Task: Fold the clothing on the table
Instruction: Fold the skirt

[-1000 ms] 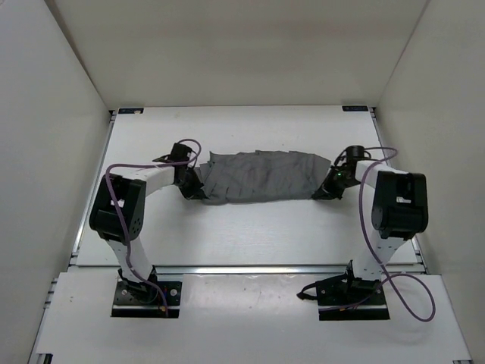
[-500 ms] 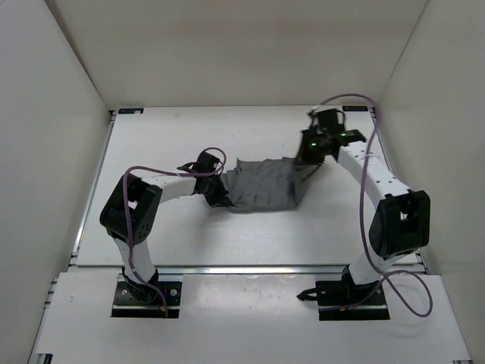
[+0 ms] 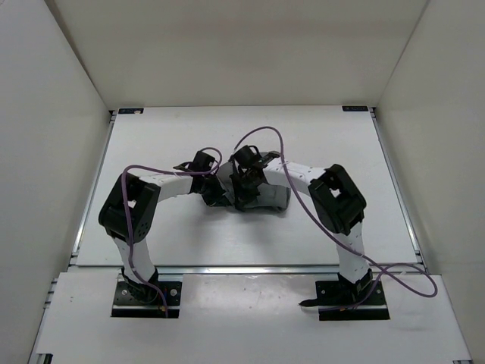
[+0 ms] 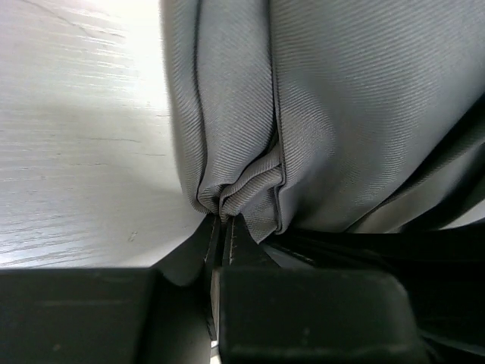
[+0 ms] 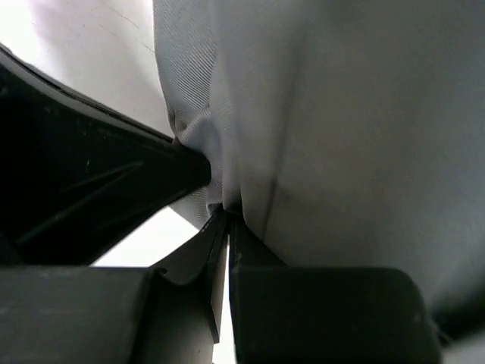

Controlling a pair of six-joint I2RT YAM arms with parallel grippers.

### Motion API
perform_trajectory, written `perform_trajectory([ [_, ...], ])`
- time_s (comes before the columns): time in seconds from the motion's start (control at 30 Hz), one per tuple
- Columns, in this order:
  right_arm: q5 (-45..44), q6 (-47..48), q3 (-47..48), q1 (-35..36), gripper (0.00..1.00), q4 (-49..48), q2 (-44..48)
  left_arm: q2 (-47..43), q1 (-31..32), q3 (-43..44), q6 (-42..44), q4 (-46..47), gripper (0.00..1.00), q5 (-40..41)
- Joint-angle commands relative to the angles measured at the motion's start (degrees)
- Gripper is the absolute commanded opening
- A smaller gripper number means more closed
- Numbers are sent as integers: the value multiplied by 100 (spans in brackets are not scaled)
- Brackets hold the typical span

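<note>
The grey pleated clothing (image 3: 270, 196) lies bunched in a short doubled bundle at the middle of the white table (image 3: 189, 239). My left gripper (image 3: 215, 194) is at the bundle's left end, jaws nearly together and pinching a gathered edge of the fabric (image 4: 341, 114) at their tips (image 4: 226, 220). My right gripper (image 3: 242, 197) reaches across from the right and sits just beside the left one. It is shut on a fold of the same cloth (image 5: 341, 121), nipped at its tips (image 5: 226, 214). The right arm covers much of the garment from above.
White walls enclose the table on three sides, with metal rails (image 3: 89, 197) along its edges. Purple cables (image 3: 261, 136) arc above both arms. In the right wrist view the black body of the left gripper (image 5: 76, 174) sits close on the left.
The right arm has swung from the far right over to the left with the cloth's right end, doubling the garment over. The left gripper has stayed at the left end.
</note>
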State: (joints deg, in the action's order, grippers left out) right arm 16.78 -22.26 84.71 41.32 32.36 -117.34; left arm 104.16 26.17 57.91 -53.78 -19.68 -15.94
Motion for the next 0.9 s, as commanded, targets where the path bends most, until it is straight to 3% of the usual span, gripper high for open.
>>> perform_trajectory([
  [0.0, -95, 20, 476, 148, 0, 121, -140, -72, -77, -210, 210, -150, 2, 153],
  [0.1, -270, 64, 582, 236, 0, 227, -342, -202, -112, -333, 297, -27, 4, -75],
  [0.17, -551, 46, 827, 263, 0, 507, -491, -273, -209, -499, 350, -36, 21, -294],
  [0.3, -1796, -435, 1328, 298, 0, 1306, -816, -800, -629, -868, 220, 87, 39, -471],
  [0.43, -2572, -1218, 1479, 105, 0, 2212, -1036, -1826, -1245, -1071, -45, 114, 43, -217],
  [0.6, -1838, -737, 1224, 200, 26, 1618, -494, -2452, -1746, -1115, 87, -194, 47, -67],
  [0.73, -1108, -639, 872, 263, 39, 1028, 298, -2664, -2107, -1378, 139, -176, 47, -216],
  [0.83, -1132, -490, 925, 289, 44, 1193, 843, -2752, -2117, -1484, 209, -124, 46, -242],
  [0.87, -1228, -507, 907, 280, 53, 1289, 1036, -2761, -2055, -1493, 253, -176, 46, -147],
])
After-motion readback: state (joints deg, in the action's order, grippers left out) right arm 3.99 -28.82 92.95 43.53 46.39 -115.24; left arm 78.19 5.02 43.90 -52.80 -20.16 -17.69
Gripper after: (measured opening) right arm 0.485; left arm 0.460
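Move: Both shut hands already pinch the folded skirt side by side at its near left corner, the left hand on the corner itself, which lies about 2 cm to the right hand's left and 2 cm below. The skirt's middle is about 8 cm right and 6 cm ahead of the left hand; from the right hand it is some 5 cm right, 6 cm ahead and a little below. The skirt's near right corner lies roughly 14 cm right of the right hand and 2 cm back. The left hand opens its fingers to about half, lets go of the skirt's near left corner and swings off to the left by about 12 cm, rising some 7 cm away from the skirt and turning about 20 degrees counter-clockwise. The right hand keeps its pinch at first, easing a little left and then about 2 cm forward and 3 cm back right, low over the corner, while its wrist tips some 15 degrees so the fingers point straighter down; then it opens, lets go of the skirt and rises about 4 cm, drawing slightly back. ##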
